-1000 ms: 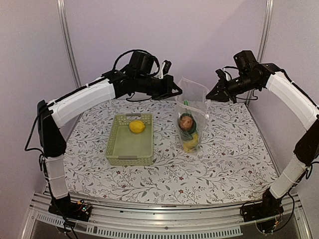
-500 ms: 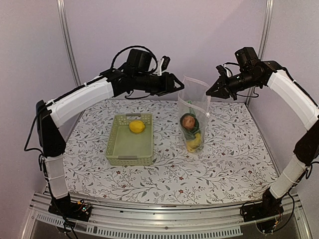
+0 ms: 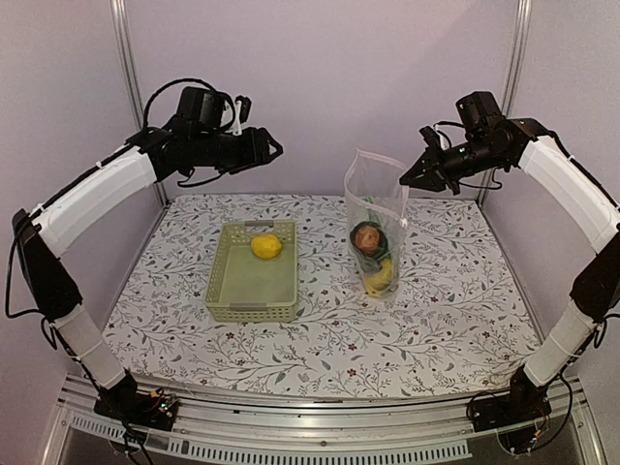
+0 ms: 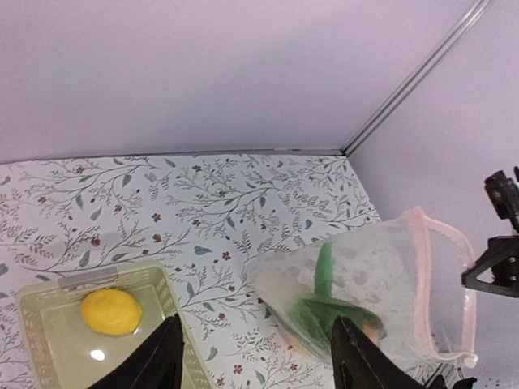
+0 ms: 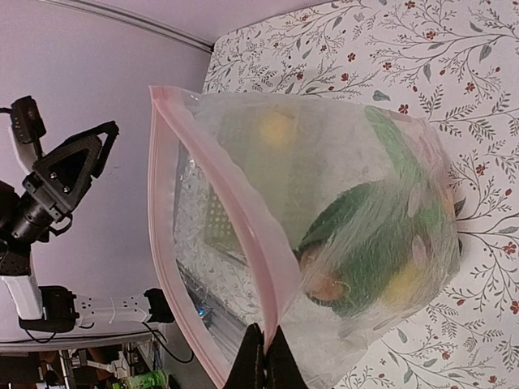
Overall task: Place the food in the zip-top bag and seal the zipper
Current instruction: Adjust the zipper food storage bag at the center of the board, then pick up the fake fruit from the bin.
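Observation:
The clear zip-top bag (image 3: 376,225) hangs upright at mid-table, its mouth gaping. My right gripper (image 3: 407,181) is shut on the right end of the pink zipper (image 5: 212,190), pinching the strip between its fingertips (image 5: 265,344). Inside the bag lie a leafy green (image 5: 369,235), a reddish-brown round piece (image 3: 364,235) and a yellow piece (image 3: 379,278). One yellow lemon (image 3: 266,246) rests in the pale green basket (image 3: 221,289). My left gripper (image 3: 271,147) hangs high above the table's back left, open and empty, well left of the bag (image 4: 369,284); its fingers (image 4: 166,361) frame the tablecloth.
The basket sits left of centre on the flowered tablecloth (image 3: 436,329). Purple walls and metal corner posts (image 3: 131,87) close off the back. The aluminium frame (image 3: 320,412) runs along the near edge.
My left gripper opened beside the bag's mouth, then drew back to the left and up, away from the bag. The right gripper kept its hold on the zipper.

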Controlling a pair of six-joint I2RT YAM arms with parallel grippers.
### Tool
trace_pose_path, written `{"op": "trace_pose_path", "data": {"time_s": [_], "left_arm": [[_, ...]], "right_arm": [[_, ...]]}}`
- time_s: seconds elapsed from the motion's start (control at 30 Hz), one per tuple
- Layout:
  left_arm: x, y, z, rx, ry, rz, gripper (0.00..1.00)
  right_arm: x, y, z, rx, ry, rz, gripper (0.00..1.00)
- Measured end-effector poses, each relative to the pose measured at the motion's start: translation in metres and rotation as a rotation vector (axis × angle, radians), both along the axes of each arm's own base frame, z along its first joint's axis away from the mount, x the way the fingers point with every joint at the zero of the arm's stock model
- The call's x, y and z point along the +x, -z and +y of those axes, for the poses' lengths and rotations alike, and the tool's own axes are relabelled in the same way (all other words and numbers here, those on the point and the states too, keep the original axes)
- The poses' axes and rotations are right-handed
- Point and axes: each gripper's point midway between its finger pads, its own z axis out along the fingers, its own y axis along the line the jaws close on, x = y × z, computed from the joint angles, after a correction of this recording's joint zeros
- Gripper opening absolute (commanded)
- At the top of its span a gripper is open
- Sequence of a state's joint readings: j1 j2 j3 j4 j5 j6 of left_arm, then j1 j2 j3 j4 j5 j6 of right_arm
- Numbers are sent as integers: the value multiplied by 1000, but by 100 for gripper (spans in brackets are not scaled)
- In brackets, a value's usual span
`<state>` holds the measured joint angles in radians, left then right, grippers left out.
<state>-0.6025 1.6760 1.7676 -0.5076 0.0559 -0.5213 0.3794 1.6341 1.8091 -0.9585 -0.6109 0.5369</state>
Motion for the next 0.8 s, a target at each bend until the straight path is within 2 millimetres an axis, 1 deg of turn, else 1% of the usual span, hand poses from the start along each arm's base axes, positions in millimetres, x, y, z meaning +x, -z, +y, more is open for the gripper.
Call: {"op": "trace_pose_path", "data": {"time_s": [0.03,0.1,0.17,0.2,0.27,0.33,0.37,0.43,0.53,0.63,0.8], "left_arm": [[5,15,10,25,-32,31,62],[12,53,29,95,-90,114,62],[16,86,43,160,-131,191,62],[18,100,48,187,-145,222,62],[19,122,54,229,-163,270,63],[20,138,57,258,-178,303,67],[20,144,59,267,-184,316,73],[21,154,60,282,-194,337,81],[24,168,61,299,-213,365,82],[30,187,60,329,-219,393,82],[39,226,56,387,-213,457,84]], "right_arm": [[0,0,0,1,0,0,0],[0,0,0,3,0,0,0],[0,-1,1,5,-2,0,0],[0,-1,1,5,-2,1,0],[0,-1,1,7,-3,-1,0],[0,-1,2,11,-6,-2,0],[0,-1,2,12,-6,-2,0],[1,-2,2,14,-6,-4,0],[1,-1,3,16,-6,-4,0],[1,0,3,19,-9,-3,0],[1,0,4,24,-12,0,0]]}}
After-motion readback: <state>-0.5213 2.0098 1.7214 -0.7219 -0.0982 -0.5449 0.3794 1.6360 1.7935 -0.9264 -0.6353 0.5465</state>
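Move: The lemon lies in the basket some 31 cm below my left hand, about 9 cm ahead and 4 cm to its left. The basket's middle is roughly 8 cm back from the lemon and 3 cm left of it. The bag's middle hangs about 24 cm to my left hand's right, 3 cm back and 18 cm lower. From my right hand, already pinching the bag's rim, the lemon is about 28 cm left, 15 cm ahead and 28 cm down. Down to the lemon: I drop my empty left hand some 23 cm towards the far end of the basket, swinging about 5 cm left early on and easing some 4 cm forward. On the way I tip the fingers steeply downward and spread them wider, still short of any touch. My right hand stays in place and keeps its pinch on the bag's rim. ##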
